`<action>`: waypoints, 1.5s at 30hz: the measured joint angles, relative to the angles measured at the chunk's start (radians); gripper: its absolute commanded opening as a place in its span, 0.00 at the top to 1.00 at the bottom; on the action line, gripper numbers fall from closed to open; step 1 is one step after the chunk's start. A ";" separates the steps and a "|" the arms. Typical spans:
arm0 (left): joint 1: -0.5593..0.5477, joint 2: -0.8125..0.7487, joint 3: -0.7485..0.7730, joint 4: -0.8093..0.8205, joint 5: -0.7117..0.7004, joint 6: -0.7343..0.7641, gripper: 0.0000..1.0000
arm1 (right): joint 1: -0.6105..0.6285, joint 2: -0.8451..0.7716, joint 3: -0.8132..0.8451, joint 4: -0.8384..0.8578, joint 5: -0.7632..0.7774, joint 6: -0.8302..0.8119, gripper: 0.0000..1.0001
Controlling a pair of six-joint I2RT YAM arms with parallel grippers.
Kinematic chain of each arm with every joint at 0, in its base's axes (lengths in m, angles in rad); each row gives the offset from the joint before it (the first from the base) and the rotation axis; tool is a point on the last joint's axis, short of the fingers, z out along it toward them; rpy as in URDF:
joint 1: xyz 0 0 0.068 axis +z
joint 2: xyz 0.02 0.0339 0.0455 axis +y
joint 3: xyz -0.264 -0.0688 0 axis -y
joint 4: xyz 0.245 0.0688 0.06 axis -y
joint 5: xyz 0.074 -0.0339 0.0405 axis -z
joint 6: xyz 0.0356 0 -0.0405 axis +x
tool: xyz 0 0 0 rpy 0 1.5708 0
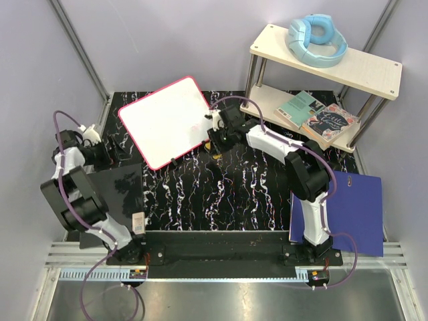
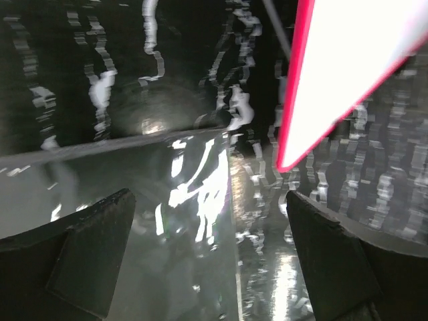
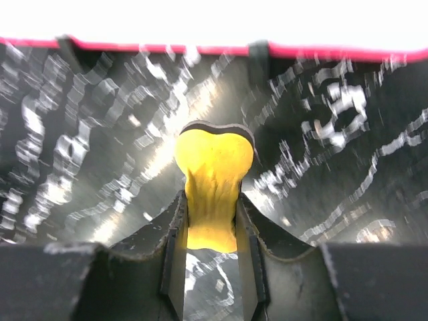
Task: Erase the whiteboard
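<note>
The whiteboard (image 1: 167, 120), white with a red-pink rim, lies tilted at the back left of the black marbled table (image 1: 234, 194). Its rim runs across the top of the right wrist view (image 3: 200, 48). My right gripper (image 1: 215, 142) sits just off the board's right edge, shut on a yellow sponge eraser (image 3: 214, 164) with a dark backing; the foam is squeezed between the fingers (image 3: 172, 234). My left gripper (image 1: 119, 150) hovers by the board's near-left corner (image 2: 294, 150), jaws wide open with nothing between them (image 2: 210, 200).
A black flat panel (image 1: 120, 194) lies under the left arm. A blue folder (image 1: 354, 210) hangs over the table's right edge. At the back right a two-tier shelf (image 1: 334, 67) holds blue headphones (image 1: 317, 39) and books (image 1: 317, 115).
</note>
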 measured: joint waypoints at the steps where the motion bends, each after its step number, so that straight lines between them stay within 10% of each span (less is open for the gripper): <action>1: 0.009 0.031 0.006 0.002 0.048 0.001 0.01 | 0.000 0.000 0.008 0.021 -0.011 0.023 1.00; 11: 0.003 0.156 0.088 0.123 0.327 -0.047 0.02 | 0.000 0.059 0.188 0.154 -0.068 0.212 1.00; 25: -0.122 0.332 0.166 0.259 0.334 -0.140 0.31 | -0.019 0.264 0.398 0.238 0.036 0.406 1.00; 31: -0.169 0.357 0.220 0.293 0.334 -0.146 0.46 | -0.037 0.275 0.399 0.247 0.089 0.404 1.00; 33: -0.179 0.372 0.221 0.300 0.331 -0.145 0.77 | -0.040 0.275 0.398 0.249 0.117 0.393 1.00; 36: -0.187 0.388 0.226 0.299 0.384 -0.166 0.96 | -0.045 0.275 0.397 0.254 0.156 0.360 1.00; 45: -0.200 0.388 0.262 0.262 0.504 -0.176 1.00 | -0.046 0.320 0.418 0.272 0.182 0.250 1.00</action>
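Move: The left hand, open, has the whiteboard's left edge about 9 cm ahead, 8 cm to its right and a touch higher; a black mat lies some 17 cm back, 10 cm below. From the right hand, already holding the eraser, the whiteboard's middle lies roughly 12 cm ahead and 15 cm left, about level in height, with a black clip on its near edge 4 cm ahead and 4 cm left. Left hand shuts on the whiteboard's left edge, some 13 cm forward-right; right carries eraser 15 cm forward over board. ##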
